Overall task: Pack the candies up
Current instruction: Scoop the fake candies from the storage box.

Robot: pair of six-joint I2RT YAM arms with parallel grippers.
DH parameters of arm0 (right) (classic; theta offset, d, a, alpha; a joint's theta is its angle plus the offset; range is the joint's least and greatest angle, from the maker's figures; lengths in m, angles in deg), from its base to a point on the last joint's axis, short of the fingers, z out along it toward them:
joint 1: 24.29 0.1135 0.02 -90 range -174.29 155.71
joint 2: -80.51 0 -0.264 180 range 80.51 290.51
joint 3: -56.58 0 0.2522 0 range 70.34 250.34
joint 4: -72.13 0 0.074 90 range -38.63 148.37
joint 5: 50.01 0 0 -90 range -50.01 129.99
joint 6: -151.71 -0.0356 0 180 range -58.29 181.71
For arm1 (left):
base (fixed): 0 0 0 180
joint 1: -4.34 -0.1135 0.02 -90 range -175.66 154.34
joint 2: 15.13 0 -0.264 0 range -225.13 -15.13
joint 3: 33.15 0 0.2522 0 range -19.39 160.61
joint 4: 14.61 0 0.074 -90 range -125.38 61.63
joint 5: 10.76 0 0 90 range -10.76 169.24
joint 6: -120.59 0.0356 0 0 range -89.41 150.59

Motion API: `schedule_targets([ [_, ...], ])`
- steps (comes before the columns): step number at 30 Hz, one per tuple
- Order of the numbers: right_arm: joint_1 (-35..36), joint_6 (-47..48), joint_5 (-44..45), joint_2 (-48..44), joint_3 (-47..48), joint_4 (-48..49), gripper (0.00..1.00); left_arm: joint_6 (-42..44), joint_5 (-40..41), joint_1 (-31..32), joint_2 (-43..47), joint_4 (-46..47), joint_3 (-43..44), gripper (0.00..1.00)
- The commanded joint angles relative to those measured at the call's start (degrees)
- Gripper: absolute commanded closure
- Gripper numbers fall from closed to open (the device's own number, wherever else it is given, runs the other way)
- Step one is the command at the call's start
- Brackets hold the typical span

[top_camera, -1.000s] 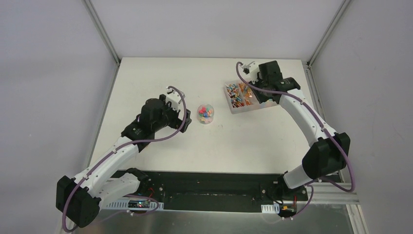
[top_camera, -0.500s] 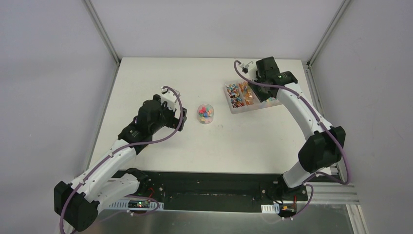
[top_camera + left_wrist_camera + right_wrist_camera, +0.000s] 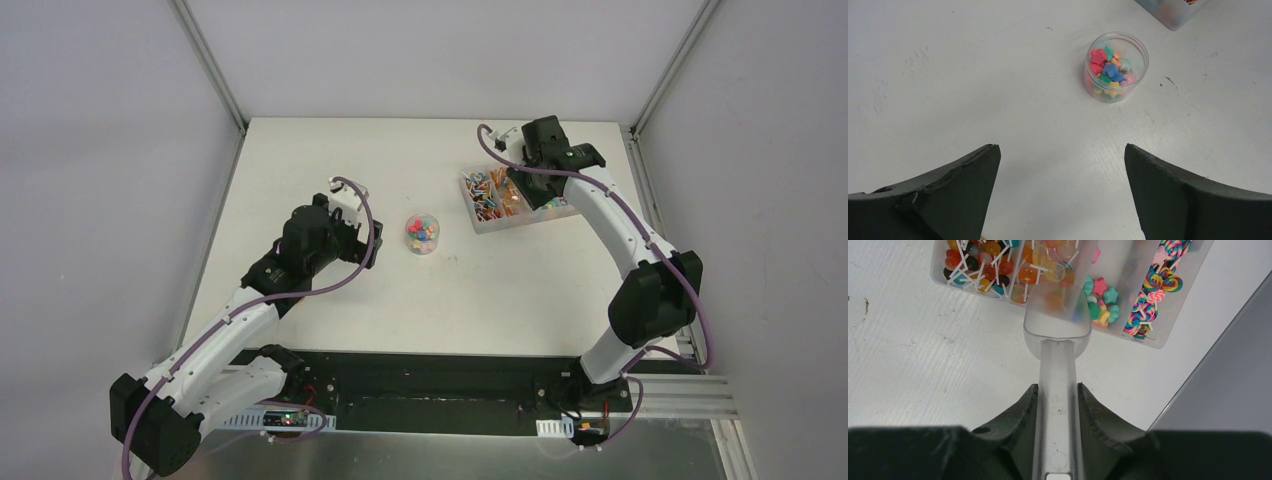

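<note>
Small star-shaped candies (image 3: 1111, 70) in pink, blue, green and yellow partly fill a clear round jar (image 3: 422, 232) standing open mid-table. More candies (image 3: 1100, 302) lie in one compartment of a clear divided tray (image 3: 1158, 342). My right gripper (image 3: 1058, 387) is shut on the handle of a clear plastic scoop (image 3: 1058, 320). The scoop's bowl hangs over the tray's middle compartments. My left gripper (image 3: 1062, 150) is open and holds nothing. It hovers over bare table, with the jar a short way ahead of its fingertips.
The tray (image 3: 505, 197) sits at the back right, close to the table's right edge. It also holds round lollipops on white sticks (image 3: 988, 265) and swirl lollipops (image 3: 1155, 287). A grey wall rises just beyond the right edge.
My left gripper has drawn back a little to the left, away from the jar. The right wrist has shifted slightly left over the tray, still holding the scoop.
</note>
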Motion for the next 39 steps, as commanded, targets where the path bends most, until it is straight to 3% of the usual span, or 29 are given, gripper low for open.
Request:
schedule_targets([
  [1, -0.01, 0.16, -0.68, -1.04, 2.54, -0.56, 1.00, 0.00, 0.93, -0.19, 1.32, 1.27, 0.32, 0.01],
  [19, 1.23, -0.32, -1.19, -1.15, 6.83, -2.53, 1.00, 0.13, 0.87, -0.14, 0.89, 1.35, 0.25, 0.01],
  [39, 7.17, -3.12, -1.88, 2.20, 8.94, -4.15, 1.00, 0.39, 0.94, -0.14, 1.10, 1.29, 0.23, 0.01],
])
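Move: My right hand holds the scoop's handle, with the bowl reaching down and ahead over the tray. From that hand the storage box, the clear round jar, lies some 20 cm left, 5 cm back and 14 cm lower. The orange candies are about 7 cm straight ahead; the dark lollipops sit 7 cm to their left, the star candies 7 cm to their right, all roughly 15 cm down. From my idle left hand the jar is about 5 cm ahead, 15 cm right and 15 cm lower. Keeping my grip on the scoop's handle, I raise my right hand about 3 cm, then swing it some 5 cm left towards the jar, easing slightly back by the end. The wrist turns roughly 5 degrees counter-clockwise, and the bowl still points down as it travels above the tray from the star-candy side towards the dark lollipops. ##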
